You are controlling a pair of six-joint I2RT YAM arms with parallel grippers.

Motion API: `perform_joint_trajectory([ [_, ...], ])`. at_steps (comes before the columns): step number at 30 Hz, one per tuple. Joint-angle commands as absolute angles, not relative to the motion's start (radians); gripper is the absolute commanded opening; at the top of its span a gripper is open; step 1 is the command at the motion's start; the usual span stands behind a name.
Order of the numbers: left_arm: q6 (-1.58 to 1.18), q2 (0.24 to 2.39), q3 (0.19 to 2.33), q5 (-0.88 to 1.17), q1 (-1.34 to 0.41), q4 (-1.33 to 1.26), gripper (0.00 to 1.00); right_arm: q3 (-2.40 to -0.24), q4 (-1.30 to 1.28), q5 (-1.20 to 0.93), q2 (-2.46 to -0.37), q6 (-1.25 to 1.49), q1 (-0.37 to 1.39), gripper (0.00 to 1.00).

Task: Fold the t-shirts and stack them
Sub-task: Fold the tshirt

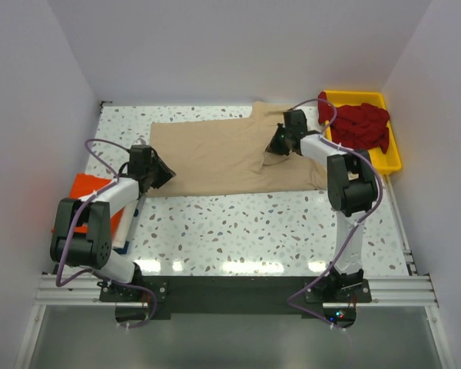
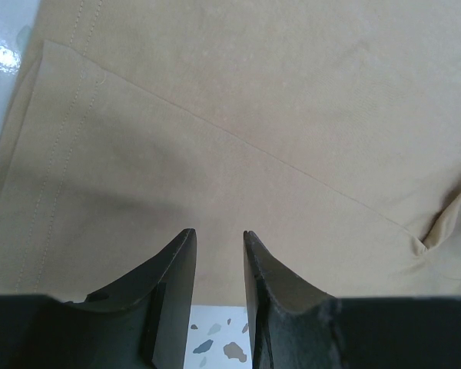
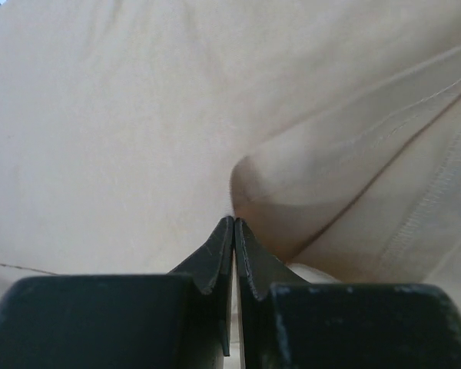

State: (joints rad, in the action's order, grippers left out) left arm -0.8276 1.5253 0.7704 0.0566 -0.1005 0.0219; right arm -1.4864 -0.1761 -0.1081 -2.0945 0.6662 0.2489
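A beige t-shirt [image 1: 215, 150] lies spread across the back half of the table, with one sleeve folded in near its right end. My right gripper [image 1: 275, 144] rests on that part. In the right wrist view its jaws [image 3: 233, 221] are shut, and a pucker of beige cloth [image 3: 307, 184] rises at the tips. My left gripper [image 1: 165, 173] sits at the shirt's near left hem. It stands open [image 2: 219, 234], with the beige cloth [image 2: 253, 115] lying under and beyond the tips and nothing between them. An orange t-shirt [image 1: 88, 192] lies folded at the left edge under the left arm. Dark red t-shirts [image 1: 363, 124] are heaped in the tray.
A yellow plastic tray [image 1: 392, 154] stands at the back right against the wall. White walls close in the table on the left, back and right. Bare speckled tabletop [image 1: 246, 227] stretches between the beige shirt and the arm bases.
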Motion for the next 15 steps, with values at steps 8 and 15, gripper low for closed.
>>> perform_joint_trajectory([
  [8, -0.818, 1.509, 0.767, 0.066, -0.1, -0.005, 0.36, -1.654, -0.227, -0.129, -2.194, 0.583, 0.321, 0.2],
  [15, -0.816, 1.506, 0.761, 0.064, -0.101, -0.005, 0.36, -1.7, -0.232, -0.13, -2.151, 0.519, 0.324, 0.43],
])
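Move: The shirt's near sleeve is pinched in the right fingers over the tan body. The bare patch it is taken to lies about 5 cm to the left, 1 cm farther out and 2 cm below. The folded-in sleeve layer trails some 7 cm back and 7 cm right; the far sleeve lies about 13 cm ahead and 2 cm right, and the yellow bin about 7 cm ahead and 25 cm right. From the left hand that patch is some 8 cm ahead and 21 cm right. The pinched sleeve edge is drawn left across the shirt's body by the right hand, which travels about 5 cm, dips a little over 1 cm on the way and comes back up at the end. The wrist turns roughly 10 degrees counter-clockwise; late in the stroke the fingers open to nearly half and let go of the cloth. ##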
